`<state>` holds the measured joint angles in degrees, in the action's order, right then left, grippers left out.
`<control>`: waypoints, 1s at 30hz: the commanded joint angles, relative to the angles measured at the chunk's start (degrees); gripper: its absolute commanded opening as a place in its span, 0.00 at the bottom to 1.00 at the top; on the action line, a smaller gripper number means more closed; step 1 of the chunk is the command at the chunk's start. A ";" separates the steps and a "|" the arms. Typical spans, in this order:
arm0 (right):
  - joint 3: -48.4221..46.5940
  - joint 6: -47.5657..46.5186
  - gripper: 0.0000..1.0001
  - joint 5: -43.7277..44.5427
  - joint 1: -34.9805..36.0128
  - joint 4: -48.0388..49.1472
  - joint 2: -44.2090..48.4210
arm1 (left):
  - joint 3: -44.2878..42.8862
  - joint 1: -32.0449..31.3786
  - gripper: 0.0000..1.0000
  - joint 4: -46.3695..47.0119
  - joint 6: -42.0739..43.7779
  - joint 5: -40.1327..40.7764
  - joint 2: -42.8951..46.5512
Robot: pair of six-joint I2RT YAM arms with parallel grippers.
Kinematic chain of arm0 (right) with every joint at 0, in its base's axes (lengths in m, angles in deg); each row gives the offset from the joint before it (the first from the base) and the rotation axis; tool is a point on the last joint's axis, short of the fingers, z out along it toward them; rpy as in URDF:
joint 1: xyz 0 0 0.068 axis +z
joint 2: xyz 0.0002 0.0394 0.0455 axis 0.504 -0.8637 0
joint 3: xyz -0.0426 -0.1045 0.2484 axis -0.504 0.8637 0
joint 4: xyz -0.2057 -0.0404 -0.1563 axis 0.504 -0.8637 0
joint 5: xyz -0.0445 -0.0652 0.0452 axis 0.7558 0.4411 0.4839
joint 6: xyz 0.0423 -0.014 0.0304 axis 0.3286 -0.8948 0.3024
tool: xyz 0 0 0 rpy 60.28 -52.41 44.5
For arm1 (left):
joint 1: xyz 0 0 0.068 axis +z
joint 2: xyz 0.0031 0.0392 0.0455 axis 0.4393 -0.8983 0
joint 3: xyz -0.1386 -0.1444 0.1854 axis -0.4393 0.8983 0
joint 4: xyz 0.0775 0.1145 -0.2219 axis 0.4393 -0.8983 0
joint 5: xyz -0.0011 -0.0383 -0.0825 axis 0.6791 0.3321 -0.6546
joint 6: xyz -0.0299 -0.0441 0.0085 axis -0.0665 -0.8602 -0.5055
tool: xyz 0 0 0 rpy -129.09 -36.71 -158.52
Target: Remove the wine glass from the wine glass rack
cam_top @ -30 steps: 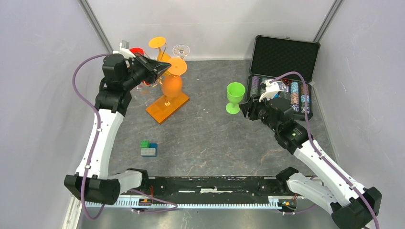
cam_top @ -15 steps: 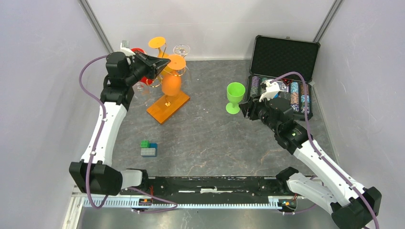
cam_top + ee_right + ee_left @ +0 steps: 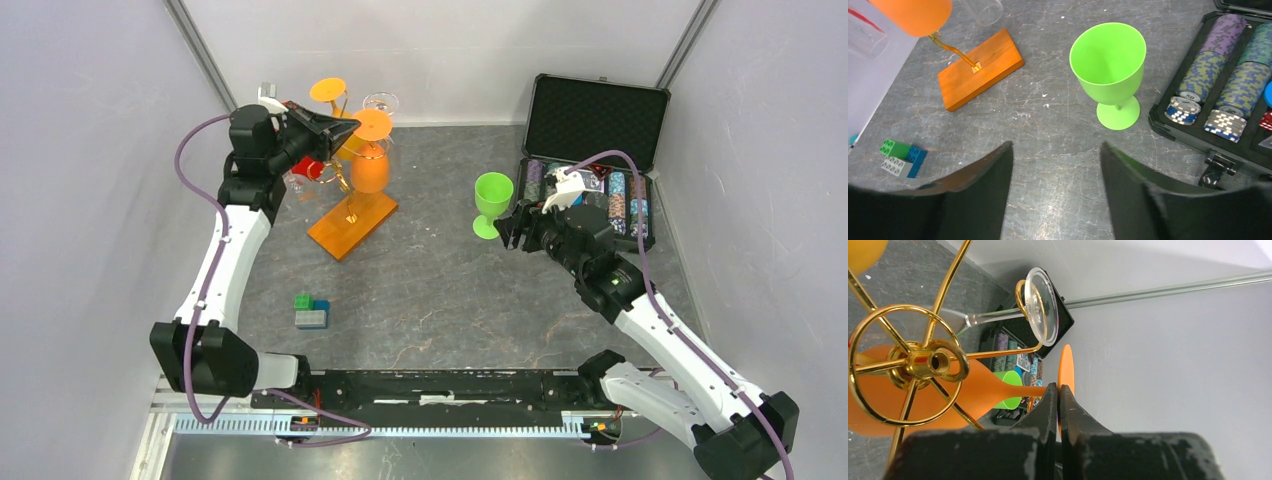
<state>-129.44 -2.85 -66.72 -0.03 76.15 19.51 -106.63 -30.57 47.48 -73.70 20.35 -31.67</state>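
Note:
The gold wire wine glass rack (image 3: 352, 224) stands on its orange base at the back left; its hub shows in the left wrist view (image 3: 928, 362). An orange wine glass (image 3: 369, 171) hangs bowl down beside the post. My left gripper (image 3: 348, 127) is shut on the rim of its flat foot (image 3: 1066, 365). I cannot tell whether its stem still sits in a scroll arm. A clear glass (image 3: 1040, 305) and a second orange glass (image 3: 328, 89) hang on other arms. My right gripper (image 3: 1053, 150) is open and empty, well above the table.
A green goblet (image 3: 492, 203) stands upright right of centre, just ahead of my right gripper (image 3: 507, 228). An open black case of poker chips (image 3: 595, 140) is at the back right. Toy bricks (image 3: 311, 311) lie at the front left. Grey walls stand close behind the rack.
My left gripper has moved toward the back wall and a little right, carrying the orange glass's foot with it; the bowl has shifted right. The right arm has not moved.

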 commanded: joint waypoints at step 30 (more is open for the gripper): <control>13.73 30.44 0.98 -21.88 0.03 44.49 4.88 | -3.74 -17.14 0.02 12.47 -12.61 -1.91 2.91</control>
<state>-118.07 15.92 -88.51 -0.01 105.63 22.48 -110.52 -44.85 51.70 -79.56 17.82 -33.44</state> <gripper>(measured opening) 0.979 0.026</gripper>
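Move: Pinching the orange glass's base, the left hand has the right gripper, where the glass is headed, some 26 cm to its right, 11 cm back and 14 cm lower. The rack's wooden foot stands almost directly below, 3 cm left; a clear glass hangs about 8 cm ahead, 2 cm right. From the right hand the orange glass is around 14 cm ahead, 25 cm left, 6 cm higher; the green glass stands 12 cm straight ahead, 15 cm lower. Drawing the upside-down orange glass out sideways from the rack, the left hand keeps its pinch on the base and sweeps about 10 cm right, then also back and up, swinging clockwise. The right hand comes to meet it, going left, up and back away from the green glass, rolling its left side up some 25 degrees, turning counter-clockwise and spreading its fingers fully without touching either glass. ##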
